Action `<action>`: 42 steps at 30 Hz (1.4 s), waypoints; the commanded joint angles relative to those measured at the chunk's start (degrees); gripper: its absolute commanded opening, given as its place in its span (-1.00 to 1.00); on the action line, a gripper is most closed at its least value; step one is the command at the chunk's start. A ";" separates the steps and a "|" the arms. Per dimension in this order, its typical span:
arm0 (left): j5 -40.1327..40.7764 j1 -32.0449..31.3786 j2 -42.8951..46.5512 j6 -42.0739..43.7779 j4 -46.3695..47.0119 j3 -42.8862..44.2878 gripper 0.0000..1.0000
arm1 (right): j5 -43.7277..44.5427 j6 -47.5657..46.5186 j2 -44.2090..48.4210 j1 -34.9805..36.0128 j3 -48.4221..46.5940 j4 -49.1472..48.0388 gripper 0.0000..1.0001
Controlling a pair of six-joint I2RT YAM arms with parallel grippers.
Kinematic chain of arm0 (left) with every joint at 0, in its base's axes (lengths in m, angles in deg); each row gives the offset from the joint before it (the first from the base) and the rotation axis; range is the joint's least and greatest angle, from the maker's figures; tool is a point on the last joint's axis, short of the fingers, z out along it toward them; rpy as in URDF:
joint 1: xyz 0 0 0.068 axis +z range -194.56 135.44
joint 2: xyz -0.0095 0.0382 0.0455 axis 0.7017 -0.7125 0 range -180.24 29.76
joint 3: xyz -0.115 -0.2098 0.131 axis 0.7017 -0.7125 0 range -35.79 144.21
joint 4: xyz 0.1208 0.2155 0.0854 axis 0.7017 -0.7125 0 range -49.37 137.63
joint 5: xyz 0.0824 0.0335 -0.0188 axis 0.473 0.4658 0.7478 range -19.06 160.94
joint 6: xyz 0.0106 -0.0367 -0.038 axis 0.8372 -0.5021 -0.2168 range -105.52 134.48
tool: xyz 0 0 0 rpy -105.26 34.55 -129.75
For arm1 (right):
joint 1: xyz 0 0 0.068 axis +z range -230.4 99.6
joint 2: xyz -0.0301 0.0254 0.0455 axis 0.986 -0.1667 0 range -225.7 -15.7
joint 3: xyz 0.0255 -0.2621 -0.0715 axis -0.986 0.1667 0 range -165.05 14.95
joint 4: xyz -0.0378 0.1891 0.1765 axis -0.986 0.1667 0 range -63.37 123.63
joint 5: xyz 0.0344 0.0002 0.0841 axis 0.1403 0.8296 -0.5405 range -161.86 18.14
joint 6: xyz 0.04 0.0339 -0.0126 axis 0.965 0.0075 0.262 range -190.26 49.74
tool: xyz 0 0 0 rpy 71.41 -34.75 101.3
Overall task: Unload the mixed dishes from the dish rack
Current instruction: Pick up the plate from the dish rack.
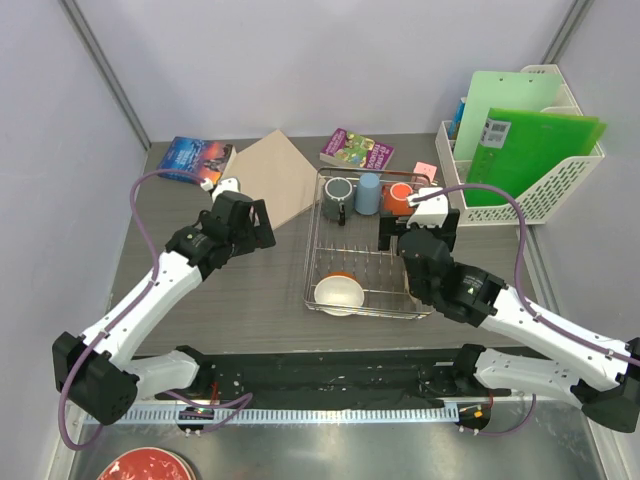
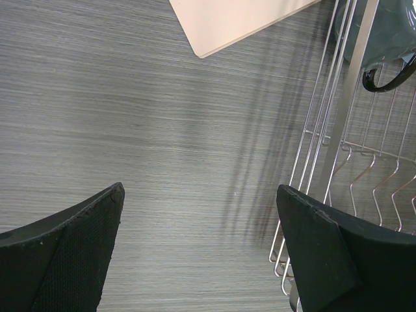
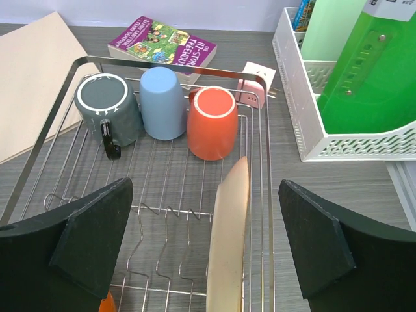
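The chrome wire dish rack (image 1: pixel 313 262) stands mid-table. At its far end sit a grey handled mug (image 1: pixel 338 192), a light-blue cup (image 1: pixel 368 192) and an orange cup (image 1: pixel 399 197), all upside down. A small white bowl (image 1: pixel 338 294) lies at its near end with an orange plate edge (image 1: pixel 341 275) behind it. A cream speckled plate (image 3: pixel 229 247) stands on edge by the rack's right side. My right gripper (image 3: pixel 205 247) is open above that plate, jaws either side of it, not touching. My left gripper (image 2: pixel 198 250) is open and empty over bare table left of the rack (image 2: pixel 325 156).
A beige board (image 1: pixel 272 175) lies left of the rack. Two books (image 1: pixel 190 158) (image 1: pixel 356 150) lie at the back. A white lattice basket (image 1: pixel 560 190) with green folders stands at the right. A pink note (image 3: pixel 255 83) lies behind the rack. A red plate (image 1: pixel 145 467) shows at bottom left.
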 commanded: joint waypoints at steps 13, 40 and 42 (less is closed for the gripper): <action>1.13 -0.17 -0.06 1.46 0.03 1.53 0.99 | 3.70 1.26 2.43 -0.03 1.28 -3.41 0.99; 2.46 -4.91 1.88 1.46 0.02 0.40 0.99 | -10.00 23.24 8.94 -2.58 5.14 13.38 0.26; 2.37 -4.83 2.40 1.20 0.02 0.04 0.99 | -9.74 23.06 8.23 -2.66 6.19 12.94 0.26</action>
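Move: The plate stands on edge at the right side of the dish rack, its middle about 3 cm ahead of the right hand, 3 cm to its right and some 14 cm below. Past its far edge is the orange cup, roughly 17 cm ahead of that hand, level sideways; the blue cup is about 18 cm ahead and 6 cm left. The white bowl is level in reach, some 12 cm left. From the left hand the plate is about 36 cm right, 1 cm ahead, 5 cm lower. Ease the right gripper to the right, then lift it about 3 cm while drawing it back and narrowing the wide-open fingers by about a third. From there swing back left and descend quickly, some 7 cm, towards the upright plate. Roll the left side up about 15 degrees and tip the fingers farther down, keeping them open to either side of the plate's line. ##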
